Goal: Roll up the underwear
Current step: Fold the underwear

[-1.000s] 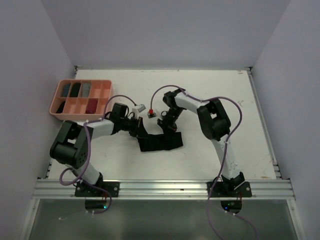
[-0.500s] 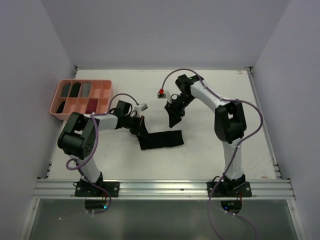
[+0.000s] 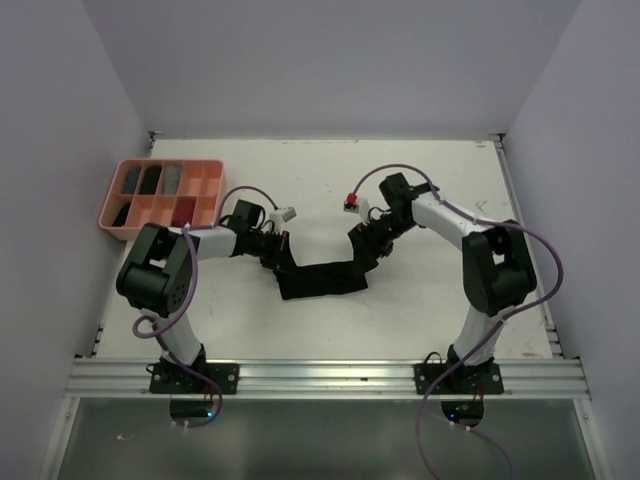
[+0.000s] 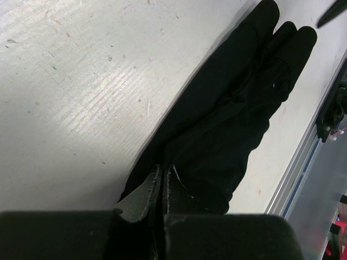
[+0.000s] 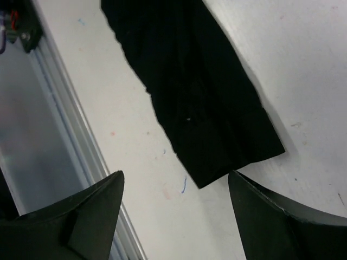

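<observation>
The black underwear (image 3: 322, 279) lies as a long folded strip on the white table between my two arms. My left gripper (image 3: 281, 256) is shut on the strip's left end. In the left wrist view the underwear (image 4: 227, 108) runs away from that gripper (image 4: 162, 176) toward the upper right. My right gripper (image 3: 369, 246) stands open just over the strip's right end. In the right wrist view the squared end of the underwear (image 5: 200, 103) lies loose on the table ahead of that gripper (image 5: 175, 176), touching neither finger. No striped garment is in view.
A salmon-pink compartment tray (image 3: 113, 203) stands at the far left, with dark and red rolled items in some cells. An aluminium rail (image 3: 320, 375) runs along the near table edge. White walls close in the left, back and right sides.
My right gripper has opened and let go of the underwear's right end, rising and shifting slightly right. The underwear now lies stretched out flat. My left gripper stays shut on its end.
</observation>
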Controlling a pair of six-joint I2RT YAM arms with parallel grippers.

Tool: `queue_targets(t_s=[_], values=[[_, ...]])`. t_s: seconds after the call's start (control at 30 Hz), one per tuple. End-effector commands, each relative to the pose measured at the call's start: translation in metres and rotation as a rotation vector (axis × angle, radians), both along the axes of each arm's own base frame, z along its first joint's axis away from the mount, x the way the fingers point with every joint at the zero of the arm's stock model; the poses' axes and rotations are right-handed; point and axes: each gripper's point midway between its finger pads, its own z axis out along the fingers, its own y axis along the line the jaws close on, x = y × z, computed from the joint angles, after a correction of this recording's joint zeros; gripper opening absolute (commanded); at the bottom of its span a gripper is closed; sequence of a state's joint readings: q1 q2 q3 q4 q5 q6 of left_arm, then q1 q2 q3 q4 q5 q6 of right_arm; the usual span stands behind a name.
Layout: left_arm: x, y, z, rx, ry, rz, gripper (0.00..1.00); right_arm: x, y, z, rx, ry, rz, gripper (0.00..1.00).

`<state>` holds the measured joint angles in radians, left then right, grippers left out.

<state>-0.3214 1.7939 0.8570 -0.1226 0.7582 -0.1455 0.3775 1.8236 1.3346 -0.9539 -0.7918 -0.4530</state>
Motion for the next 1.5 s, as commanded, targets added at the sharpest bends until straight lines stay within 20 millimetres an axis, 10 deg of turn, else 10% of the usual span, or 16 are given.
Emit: queue_targets(t_s=[0.0, 0.23, 0.43, 0.63, 0.9, 1.07, 1.23, 1.47], values=[[-0.001, 0.018, -0.029, 0.125, 0.002, 0.010, 0.00, 0.040, 0.011, 0.003, 0.055, -0.197, -0.123, 0.82], [-0.001, 0.017, -0.030, 0.125, 0.013, 0.005, 0.00, 0.053, 0.020, -0.023, 0.089, -0.234, -0.126, 0.79], [-0.001, 0.019, -0.028, 0.131, 0.011, 0.009, 0.00, 0.043, 0.023, -0.027, 0.113, -0.162, -0.101, 0.52], [-0.002, 0.019, -0.029, 0.130, 0.012, 0.007, 0.00, 0.023, 0.019, -0.019, 0.134, -0.144, -0.034, 0.68], [-0.002, 0.019, -0.030, 0.130, 0.018, 0.008, 0.00, 0.017, 0.014, -0.044, 0.087, -0.091, -0.036, 0.65], [-0.002, 0.018, -0.029, 0.128, 0.019, 0.005, 0.00, 0.028, 0.018, -0.045, 0.081, -0.086, -0.048, 0.45], [-0.003, 0.018, -0.030, 0.128, 0.022, 0.002, 0.00, 0.026, 0.018, -0.045, 0.066, -0.033, -0.027, 0.01], [-0.006, 0.022, -0.032, 0.143, 0.021, -0.006, 0.00, 0.024, 0.027, -0.026, 0.142, 0.225, -0.097, 0.00]])
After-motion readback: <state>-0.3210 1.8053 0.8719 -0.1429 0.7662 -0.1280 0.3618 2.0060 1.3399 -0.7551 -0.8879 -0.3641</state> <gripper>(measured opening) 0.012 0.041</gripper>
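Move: The right end of the flat black underwear lies just under the open right fingers: about 2 cm ahead, 2 cm to the left and 7 cm below. Its left end, already pinched by the left fingers, is roughly 20 cm to the right hand's left, about 2 cm ahead and 8 cm below. Counted from the left hand, that right end lies about 19 cm to the right, level with it fore and aft and 1 cm lower. The underwear's right end is pinched by the right fingers: they dip about 3 cm while swinging some 4 cm forward over it, ease back about 2 cm, narrowing and widening on the way, then sink to roughly 6 cm below their start and shut on the cloth. That hand then rises about 1 cm, easing left, while the left hand stays put and keeps its pinch. ##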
